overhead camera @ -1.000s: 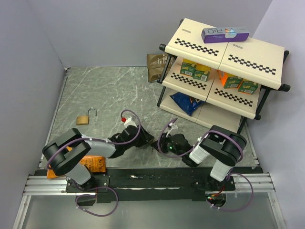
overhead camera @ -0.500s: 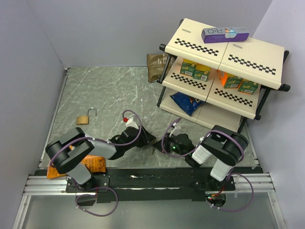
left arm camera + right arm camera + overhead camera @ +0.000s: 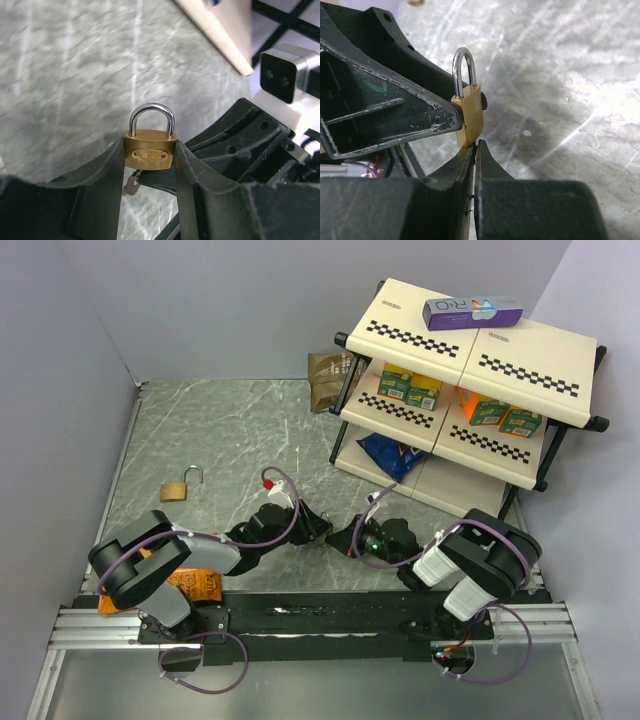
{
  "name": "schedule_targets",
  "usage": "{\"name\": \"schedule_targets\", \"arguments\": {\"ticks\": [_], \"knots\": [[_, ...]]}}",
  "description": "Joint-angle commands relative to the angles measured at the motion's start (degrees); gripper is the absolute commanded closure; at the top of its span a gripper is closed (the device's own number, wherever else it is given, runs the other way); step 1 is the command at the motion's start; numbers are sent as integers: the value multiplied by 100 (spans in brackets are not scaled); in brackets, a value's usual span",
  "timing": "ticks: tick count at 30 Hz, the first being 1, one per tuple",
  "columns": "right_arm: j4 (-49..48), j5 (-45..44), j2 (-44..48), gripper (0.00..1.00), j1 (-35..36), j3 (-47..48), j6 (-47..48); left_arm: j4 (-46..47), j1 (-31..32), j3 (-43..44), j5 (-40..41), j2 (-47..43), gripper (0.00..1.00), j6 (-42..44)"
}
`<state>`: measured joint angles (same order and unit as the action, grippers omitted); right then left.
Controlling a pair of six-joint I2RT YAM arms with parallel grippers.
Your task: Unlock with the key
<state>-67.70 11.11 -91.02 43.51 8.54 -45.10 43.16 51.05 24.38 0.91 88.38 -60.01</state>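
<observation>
In the left wrist view my left gripper is shut on the brass padlock, pinching its body from both sides. Its silver shackle stands upright and closed. The small silvery key shows just under the padlock's bottom, beside a dark finger of my right gripper. In the right wrist view the right gripper is shut, its tips touching the underside of the padlock. Only a thin edge of the key shows between its pads. From above, both grippers meet low over the table.
A second brass padlock lies on the marble table at the left. An orange packet sits under the left arm. A three-tier shelf with boxes and a blue bag fills the back right, with a brown pouch beside it.
Both grippers, still joined at the padlock, have shifted slightly right and up. The right arm's elbow has swung to the right.
</observation>
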Motion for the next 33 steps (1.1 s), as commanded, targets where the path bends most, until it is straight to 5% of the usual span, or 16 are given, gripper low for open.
{"name": "schedule_targets", "arguments": {"ticks": [1, 33], "knots": [[-815, 13, 576, 100, -140, 166, 45, 650, 309, 32, -1180, -286, 99, 173], [-104, 1156, 1904, 100, -598, 175, 467, 976, 678, 40, -1225, -699, 99, 411]]}}
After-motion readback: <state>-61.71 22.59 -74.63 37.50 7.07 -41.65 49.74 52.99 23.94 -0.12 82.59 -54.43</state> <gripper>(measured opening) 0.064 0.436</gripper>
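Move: The left hand already grips the small padlock; the key, pinched in the right fingers at the padlock's keyhole end, lies about 2 cm back and 2 cm right of the left hand. From the right hand the padlock is roughly 2 cm ahead and 2 cm left, at nearly the same height. From the left hand, the open padlock lies some 12 cm ahead, 38 cm left, and the blue bag about 20 cm ahead, 17 cm right, both lower. Both hands rise together about 6 cm, fingers tilting up some 10 degrees, keeping padlock and key gripped and together. ##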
